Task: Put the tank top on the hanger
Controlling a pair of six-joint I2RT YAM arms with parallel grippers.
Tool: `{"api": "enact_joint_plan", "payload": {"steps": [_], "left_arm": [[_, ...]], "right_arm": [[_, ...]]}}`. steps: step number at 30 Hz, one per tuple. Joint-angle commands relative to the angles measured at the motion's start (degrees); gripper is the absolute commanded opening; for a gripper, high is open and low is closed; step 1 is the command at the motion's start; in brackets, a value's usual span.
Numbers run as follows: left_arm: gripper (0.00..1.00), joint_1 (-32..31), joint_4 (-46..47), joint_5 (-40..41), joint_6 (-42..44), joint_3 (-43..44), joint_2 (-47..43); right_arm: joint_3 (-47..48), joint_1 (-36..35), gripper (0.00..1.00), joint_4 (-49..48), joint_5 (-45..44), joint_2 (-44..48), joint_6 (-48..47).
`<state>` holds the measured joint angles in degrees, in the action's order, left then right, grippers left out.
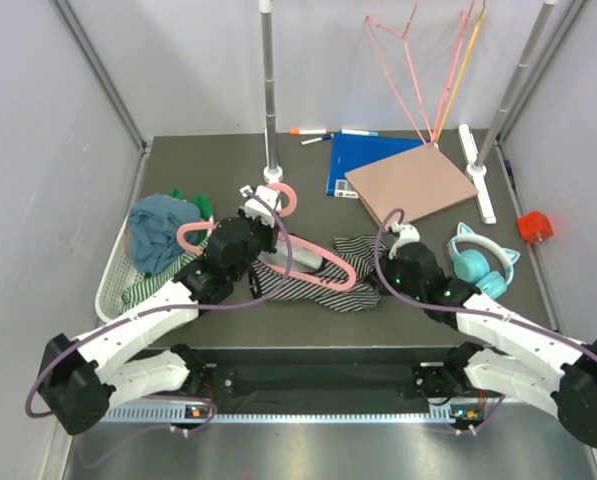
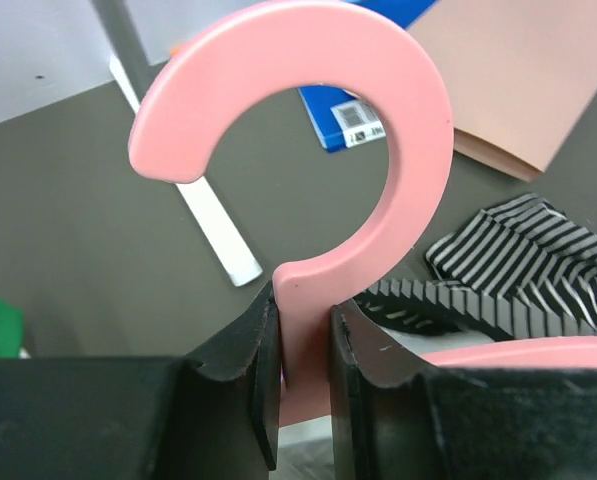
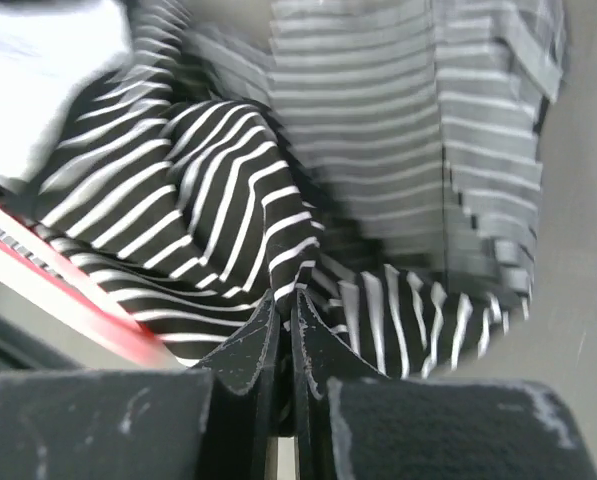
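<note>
The thick pink hanger [image 1: 318, 268] lies tilted over the middle of the table, hook [image 1: 282, 196] toward the back. My left gripper [image 1: 264, 214] is shut on the hanger's neck just below the hook [image 2: 418, 130], its jaws [image 2: 303, 335] pressed against the pink plastic on both sides. The black-and-white striped tank top [image 1: 330, 290] lies bunched under and around the hanger's right arm. My right gripper [image 1: 388, 252] is at the top's right end, shut on a fold of the striped cloth [image 3: 218, 200], which rises from between the closed jaws [image 3: 290, 312]. A pink strip of hanger [image 3: 48, 275] shows at left.
A white basket [image 1: 106, 290] at the left holds a teal-blue cloth [image 1: 158, 230] and a green-and-white garment [image 1: 146, 287]. Teal headphones [image 1: 483, 262], a red block [image 1: 535, 227], a brown board [image 1: 411, 183] on a blue book [image 1: 358, 155], markers [image 1: 318, 132], rack poles [image 1: 269, 90] and thin hangers [image 1: 408, 60] stand behind.
</note>
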<state>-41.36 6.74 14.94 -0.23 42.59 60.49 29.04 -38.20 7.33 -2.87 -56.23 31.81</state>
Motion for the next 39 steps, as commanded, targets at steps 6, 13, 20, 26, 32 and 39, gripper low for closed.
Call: {"api": "enact_joint_plan", "payload": {"steps": [6, 13, 20, 26, 32, 39], "left_arm": [[0.0, 0.0, 5.7, -0.1, -0.9, -0.7, -2.1], [0.0, 0.0, 2.8, -5.2, -0.4, 0.1, -1.4], [0.0, 0.0, 1.6, -11.0, -2.1, -5.0, -6.0], [0.0, -0.2, 0.4, -17.2, -2.2, -7.3, -9.2], [0.0, -0.4, 0.3, -17.0, -2.1, -7.8, -9.7], [0.0, -0.6, -0.6, -16.7, -2.0, -7.0, -7.9]], "right_arm": [[-2.3, -6.8, 0.24, 10.0, -3.9, 3.2, 7.3], [7.7, -6.8, 0.61, 10.3, -7.0, 2.9, 1.9], [18.1, -6.6, 0.72, 8.1, -10.5, -1.3, -4.4], [25.6, -6.5, 0.72, 2.0, -4.7, -14.6, -9.2], [31.5, -6.5, 0.72, -3.5, 0.1, -29.4, -11.2], [34.4, -6.2, 0.7, -5.9, 0.8, -39.4, -11.6]]}}
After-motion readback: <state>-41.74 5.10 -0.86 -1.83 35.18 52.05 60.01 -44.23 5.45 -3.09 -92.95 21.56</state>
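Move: The right gripper pinches the tank top's striped cloth a few centimetres above the table. From it, the far edge of the neck opening lies about 8 cm ahead, 12 cm to the left and 4 cm lower. The hanger's right end is some 5 cm left and 2 cm ahead, 3 cm higher; the cardboard box is 19 cm ahead and 7 cm right. From the left gripper, holding the hanger neck, that edge is 3 cm back, 6 cm right and roughly 15 cm below. Carry the pinched cloth back and down about 5 cm with the right gripper and open to let go. Then lift well clear, swing forward and left, and sink with fingers wide to just over the far neck edge. Meanwhile keep the left grip on the hanger neck, draw it back about 5 cm, slightly left and down, and turn it some 15 degrees clockwise. ##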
